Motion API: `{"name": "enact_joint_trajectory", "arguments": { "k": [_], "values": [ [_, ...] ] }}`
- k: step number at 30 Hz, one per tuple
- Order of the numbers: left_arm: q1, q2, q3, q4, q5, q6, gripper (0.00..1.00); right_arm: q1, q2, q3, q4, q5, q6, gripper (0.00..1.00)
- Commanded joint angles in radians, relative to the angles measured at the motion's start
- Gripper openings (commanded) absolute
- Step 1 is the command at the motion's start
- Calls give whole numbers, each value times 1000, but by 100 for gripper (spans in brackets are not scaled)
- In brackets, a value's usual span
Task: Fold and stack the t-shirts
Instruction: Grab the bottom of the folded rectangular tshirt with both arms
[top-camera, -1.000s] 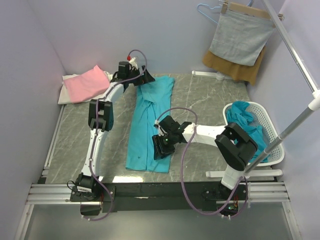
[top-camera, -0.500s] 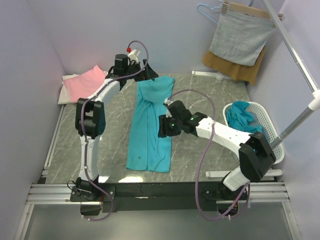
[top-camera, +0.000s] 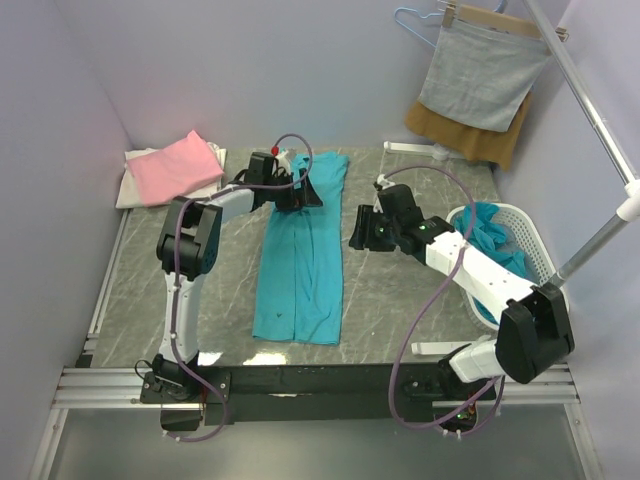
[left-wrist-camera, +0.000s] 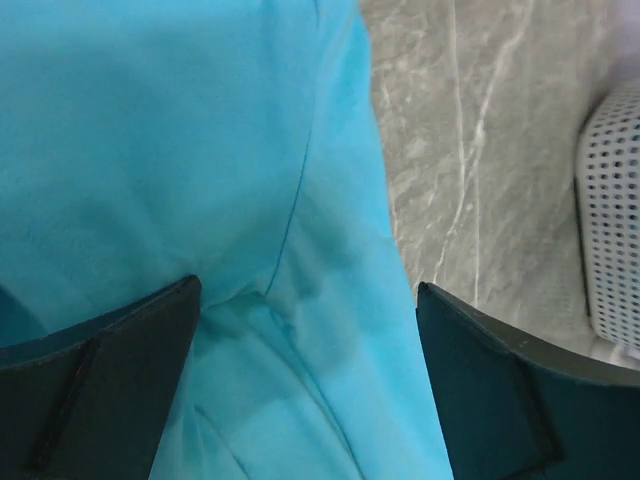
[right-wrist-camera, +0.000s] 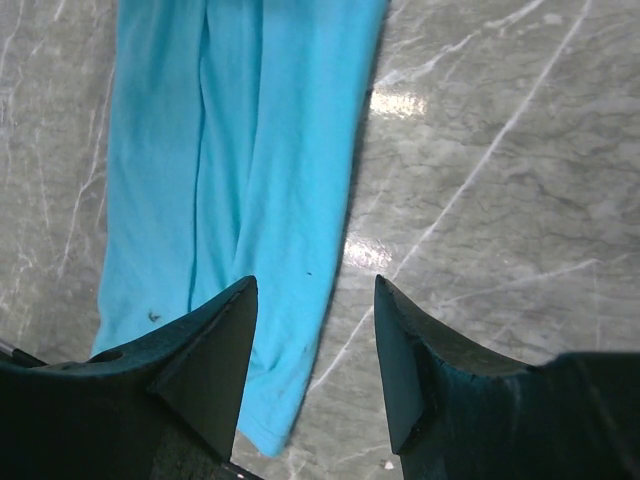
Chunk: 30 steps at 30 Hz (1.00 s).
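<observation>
A teal t-shirt (top-camera: 298, 262) lies on the marble table as a long narrow strip, folded lengthwise and running from the far middle toward the near edge. My left gripper (top-camera: 304, 191) hovers low over its far part, open wide, and teal cloth (left-wrist-camera: 200, 150) fills the view between its fingers (left-wrist-camera: 110, 385). My right gripper (top-camera: 357, 231) is open just right of the strip, above bare table, with the shirt's right edge (right-wrist-camera: 300, 180) below its left finger (right-wrist-camera: 205, 355). A pink t-shirt (top-camera: 176, 165) lies on a white one (top-camera: 136, 186) at the far left.
A white mesh basket (top-camera: 537, 262) at the right holds more teal shirts (top-camera: 482, 228); its rim (left-wrist-camera: 610, 200) shows in the left wrist view. A grey cloth (top-camera: 482, 75) over a mustard-brown cloth (top-camera: 470, 135) hangs at the back right. A metal pole (top-camera: 600, 240) slants along the right side.
My right gripper has left the strip's lower part and swung up and right, off the shirt. My left gripper has come from the shirt's far end down over its upper part.
</observation>
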Motion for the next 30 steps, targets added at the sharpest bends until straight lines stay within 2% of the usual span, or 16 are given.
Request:
{"name": "enact_joint_trajectory", "arguments": {
  "k": [1,6,10,17,20,23,24,26,27,28,30],
  "values": [
    [0,-10,-28,23,-73,21,99,-21,-53,-40,10,5,-15,57],
    [-20,-42,-74,-31,-155,21,99,-34,-53,-63,15,-10,-14,57],
    [-29,-130,-187,41,-168,-10,99,-36,-52,-65,27,-39,-22,57],
    [-40,-415,-251,162,-171,-39,99,-34,-63,-102,36,-62,-23,57],
    [-43,-493,-247,141,-188,-48,99,-36,-63,-126,36,-79,-23,57],
    [-44,-565,-292,9,-284,-85,99,-36,-69,-155,23,-98,-12,57],
    [-49,-590,-325,-41,-307,-93,99,-36,-70,-163,13,-107,-11,57],
    [-62,-700,-494,-59,-376,-125,99,-34,-93,-200,9,-134,-3,57],
    [-79,-744,-561,-57,-424,-142,99,-36,-105,-214,9,-168,3,57],
    [-85,-835,-694,-51,-435,-166,99,-33,-134,-230,10,-185,12,57],
    [-117,-932,-817,-42,-471,-246,99,-30,-182,-283,13,-239,29,57]
  ]
}}
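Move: The left hand is low over the far part of the long folded t-shirt. The hem's left corner lies about 39 cm back and 13 cm left of it, the collar end some 13 cm ahead and 1 cm right, and the pink stack about 7 cm ahead and 29 cm left. For the right hand, the hem's right corner is about 22 cm back, 5 cm left and 13 cm below, while the basket stands some 5 cm back and 30 cm right. The left hand's open fingers, still low on the teal t-shirt's upper part, stroke back about 4 cm along the cloth, then lift clear by some 17 cm and swing back and left towards the hem, turning about 15 degrees counter-clockwise. The right hand, half open and touching nothing, eases back and down about 6 cm each towards the near end, tipping its fingers down some 10 degrees. ##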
